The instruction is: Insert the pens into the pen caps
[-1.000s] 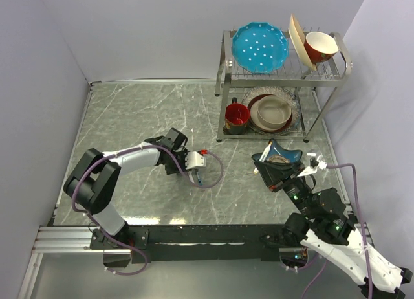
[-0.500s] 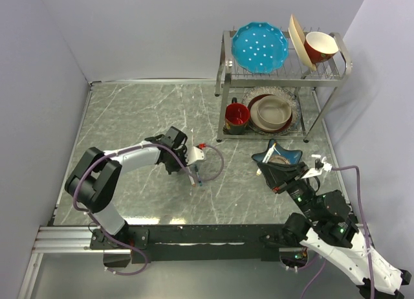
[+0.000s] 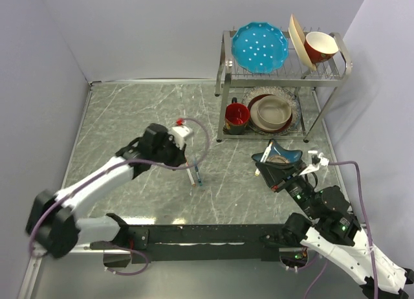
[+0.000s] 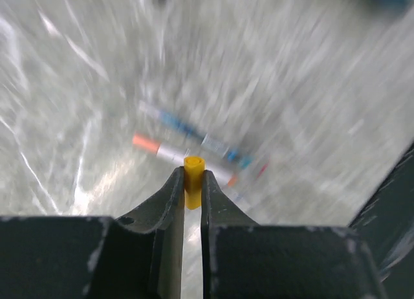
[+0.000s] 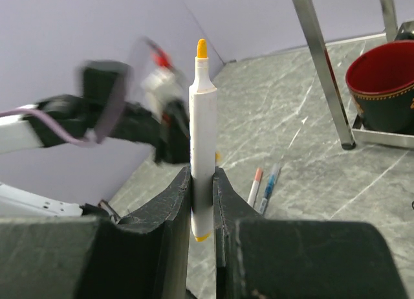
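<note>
My left gripper (image 4: 193, 182) is shut on a yellow-orange pen cap (image 4: 193, 173) and holds it above the table. Below it lie a white pen (image 4: 178, 156) with a salmon-pink end and a blue-teal pen (image 4: 194, 134), side by side. In the top view the left gripper (image 3: 184, 160) hangs just above these pens (image 3: 193, 176). My right gripper (image 5: 202, 202) is shut on a white pen (image 5: 202, 124) with a yellow tip, held upright. It is at the right in the top view (image 3: 312, 167). The two lying pens also show in the right wrist view (image 5: 262, 186).
A dish rack (image 3: 284, 72) with plates, bowls and a red mug (image 3: 237, 116) stands at the back right. A blue dish (image 3: 278, 158) sits on the table just behind the right gripper. The rack's leg (image 5: 320, 66) and the mug (image 5: 381, 92) are close in the right wrist view.
The left arm has swung and lifted, carrying the yellow cap up and a little left from the pens. The right gripper with its pen has hardly moved.
</note>
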### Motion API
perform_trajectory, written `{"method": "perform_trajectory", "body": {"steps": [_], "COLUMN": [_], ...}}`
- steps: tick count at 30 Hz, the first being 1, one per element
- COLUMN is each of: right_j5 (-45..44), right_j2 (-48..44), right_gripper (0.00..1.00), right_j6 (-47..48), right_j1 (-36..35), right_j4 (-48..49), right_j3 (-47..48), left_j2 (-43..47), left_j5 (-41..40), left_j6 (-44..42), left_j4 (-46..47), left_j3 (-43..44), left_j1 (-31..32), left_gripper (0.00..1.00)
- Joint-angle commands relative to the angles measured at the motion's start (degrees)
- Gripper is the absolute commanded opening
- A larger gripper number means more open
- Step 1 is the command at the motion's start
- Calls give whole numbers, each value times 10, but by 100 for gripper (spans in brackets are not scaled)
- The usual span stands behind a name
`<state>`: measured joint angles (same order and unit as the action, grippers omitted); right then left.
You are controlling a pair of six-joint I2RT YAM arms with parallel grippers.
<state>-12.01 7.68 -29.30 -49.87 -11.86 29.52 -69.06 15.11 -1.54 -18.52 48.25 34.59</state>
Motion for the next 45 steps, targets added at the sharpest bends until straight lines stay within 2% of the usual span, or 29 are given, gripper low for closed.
{"method": "perform_trajectory", "body": {"steps": [1,2,3,4,6,7,12,14,18,22,25,35,45], "right_j5": [43,50,59,69,100,111,211,238,263,280,280,280,270], "right_j2": [37,57,68,80,116,129,240,286,341,390,406,449,472], "right_gripper": [0,0,0,0,0,0,0,0,0,0,0,0,0], "right_j6": [9,10,11,10,7,5,1,-1,0,-7,-16,-33,-40], "right_j1": [1,0,0,0,-1,-1,-8,-24,-55,-73,-81,-102,-117], "right_j4": [1,3,5,10,29,38,117,143,213,247,269,311,320], "right_j3": [34,36,39,41,41,40,35,40,47,57,58,77,94], "left_j2": [156,209,232,254,297,304,289,283,287,306,317,339,342], "left_j5": [19,18,12,-2,-19,-25,26,65,77,57,38,29,25], "left_j6": [206,230,257,319,390,448,535,579,651,684,676,662,659], "left_j4": [180,211,239,286,320,329,320,361,413,452,437,470,478], "left_j3": [-53,-75,-87,-99,-132,-140,-125,-137,-154,-176,-175,-207,-214], "left_j1": [2,2,2,2,1,1,1,1,2,2,2,3,3], "left_gripper": [1,1,1,1,1,1,1,1,1,1,1,1,1]}}
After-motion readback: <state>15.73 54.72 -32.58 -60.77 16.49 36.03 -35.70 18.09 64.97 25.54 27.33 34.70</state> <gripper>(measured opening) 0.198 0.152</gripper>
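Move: The left hand, already gripping the yellow cap, has the white pen in the right hand roughly 22 cm to its right, 10 cm back and 18 cm up. On the table 13 cm or so below the left hand, and about 2 cm farther out, lie the orange-ended pen, level with it sideways, and the blue pen, some 3 cm to its right. For the right hand, the yellow cap is about 22 cm left, 10 cm ahead and 16 cm lower. The right hand keeps the white pen tip-up and carries it about 19 cm left towards the cap, easing a little back, dipping and partly rising again, while turning some 40 degrees counter-clockwise. The left hand keeps its pinch on the yellow cap and lifts it quickly some 20 cm and 7 cm back towards the pen, rolling until its fingers swing from pointing steeply down to pointing right and slightly up, then all but holds still over the tip. ##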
